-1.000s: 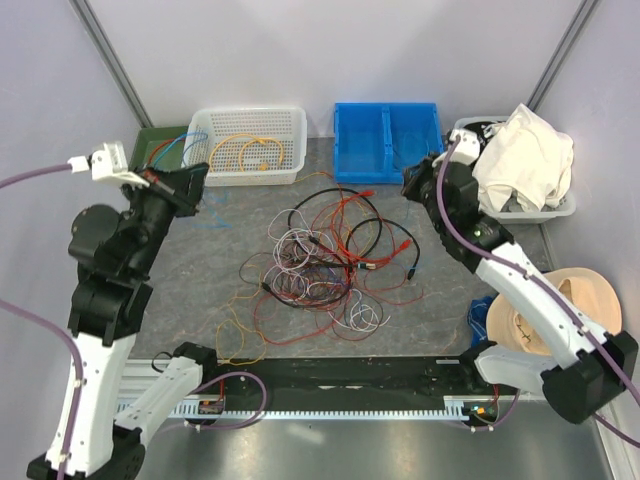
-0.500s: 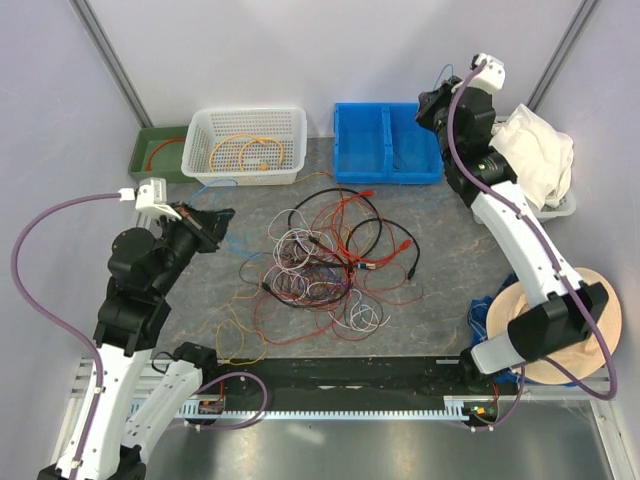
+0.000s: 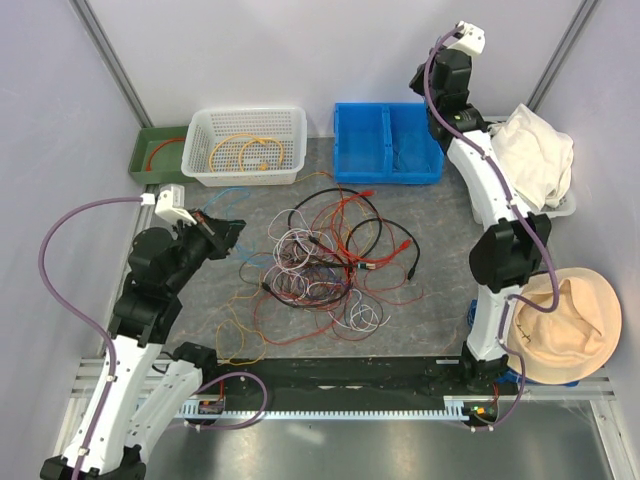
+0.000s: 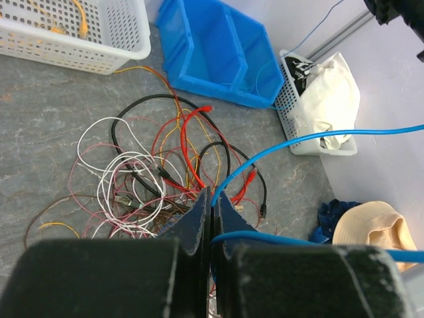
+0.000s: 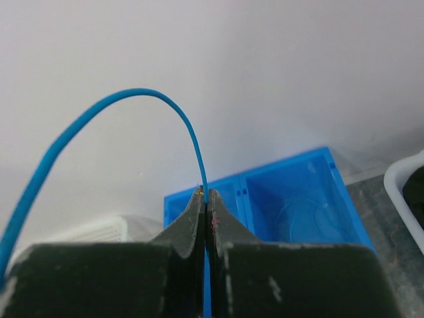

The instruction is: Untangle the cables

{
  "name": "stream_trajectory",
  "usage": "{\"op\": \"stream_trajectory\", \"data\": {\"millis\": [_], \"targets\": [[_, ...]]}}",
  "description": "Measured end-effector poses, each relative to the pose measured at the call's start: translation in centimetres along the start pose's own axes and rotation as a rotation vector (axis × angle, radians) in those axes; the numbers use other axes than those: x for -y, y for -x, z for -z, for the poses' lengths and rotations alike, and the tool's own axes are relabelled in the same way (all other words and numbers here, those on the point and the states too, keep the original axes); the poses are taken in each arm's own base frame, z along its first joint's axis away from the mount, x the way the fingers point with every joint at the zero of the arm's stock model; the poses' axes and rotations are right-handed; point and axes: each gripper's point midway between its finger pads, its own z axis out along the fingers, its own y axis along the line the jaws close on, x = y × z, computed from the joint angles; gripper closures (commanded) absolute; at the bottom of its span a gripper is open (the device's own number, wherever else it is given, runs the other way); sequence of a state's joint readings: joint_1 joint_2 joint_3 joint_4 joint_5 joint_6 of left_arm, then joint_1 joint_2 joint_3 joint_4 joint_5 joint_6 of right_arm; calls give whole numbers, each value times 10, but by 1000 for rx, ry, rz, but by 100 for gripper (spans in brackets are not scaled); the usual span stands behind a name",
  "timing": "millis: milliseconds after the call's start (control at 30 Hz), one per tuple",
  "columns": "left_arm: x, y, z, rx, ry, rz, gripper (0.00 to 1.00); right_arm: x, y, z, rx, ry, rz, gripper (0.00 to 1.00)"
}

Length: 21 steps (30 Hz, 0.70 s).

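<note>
The cables (image 3: 320, 255) lie in a jumble of red, white, black, orange and yellow wires mid-table, and show in the left wrist view (image 4: 146, 172) too. My left gripper (image 3: 232, 232) hovers left of the jumble, shut on a thin blue cable (image 4: 318, 136). My right gripper (image 3: 420, 85) is raised high at the back above the blue bin (image 3: 385, 140), shut on another blue cable (image 5: 132, 94), which arcs away from its tips. The jaws of both grippers (image 4: 212, 199) (image 5: 206, 195) are pressed together on their cables.
A white basket (image 3: 245, 120) with yellow and orange wires and a green tray (image 3: 150, 150) with an orange wire stand at the back left. A white basket of cloth (image 3: 530, 160) is at the back right. A straw hat (image 3: 565, 325) lies at the right edge.
My right arm has swung up and back from mid-table to high above the blue bin. My left arm has dropped from near the white basket toward the jumble. Each still holds its own blue cable.
</note>
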<state>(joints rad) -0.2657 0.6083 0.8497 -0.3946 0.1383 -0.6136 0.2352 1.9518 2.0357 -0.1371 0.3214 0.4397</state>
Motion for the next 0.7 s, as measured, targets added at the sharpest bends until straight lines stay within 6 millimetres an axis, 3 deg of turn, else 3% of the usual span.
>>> {"op": "stream_trajectory", "data": {"millis": [167,300,333,367,467,567,700], "targets": [[-10,-14,-11,-39,20,7,98,6,5,-34,40,-1,-13,100],[-18,-27,-21,-85,31,14,98,12,-3,-55,53,7,-18,99],[-20,-30,-24,-95,34,16,98,14,-6,-59,53,9,-18,88],[-22,-34,-27,-106,38,18,98,15,-13,-65,47,12,-18,58],[-29,-42,-34,-134,55,23,98,22,-47,-80,-9,18,-20,23],[-33,-49,-39,-156,61,27,98,32,-84,-89,-80,-2,-19,6],[-31,-49,-42,-160,51,27,98,45,-114,-89,-155,-45,-12,2]]}}
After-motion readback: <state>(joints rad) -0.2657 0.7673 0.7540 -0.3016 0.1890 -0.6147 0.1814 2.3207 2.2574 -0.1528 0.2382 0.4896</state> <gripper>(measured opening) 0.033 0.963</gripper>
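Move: The blue tray, where the right hand is taking its blue cable, lies ahead and well below that hand: its middle is about 9 cm farther out, in line sideways, and some 34 cm down. At tray height, the white basket stands about 39 cm to this hand's left and 9 cm out, the cloth bin about 33 cm right and 3 cm out. From the left hand, which also holds blue cable, the tangled cables lie about 5 cm ahead, 16 cm right and 30 cm below. The right hand lets go of the blue cable over the blue tray: it carries the cable some 7 cm farther out, then sinks steeply, about 12 cm in all, opening its fingers wide on the way down and tipping them slightly downward. Meanwhile the left hand keeps its pinch on blue cable and lowers about 6 cm, easing forward towards the tangled cables and tipping down some 10 degrees. ##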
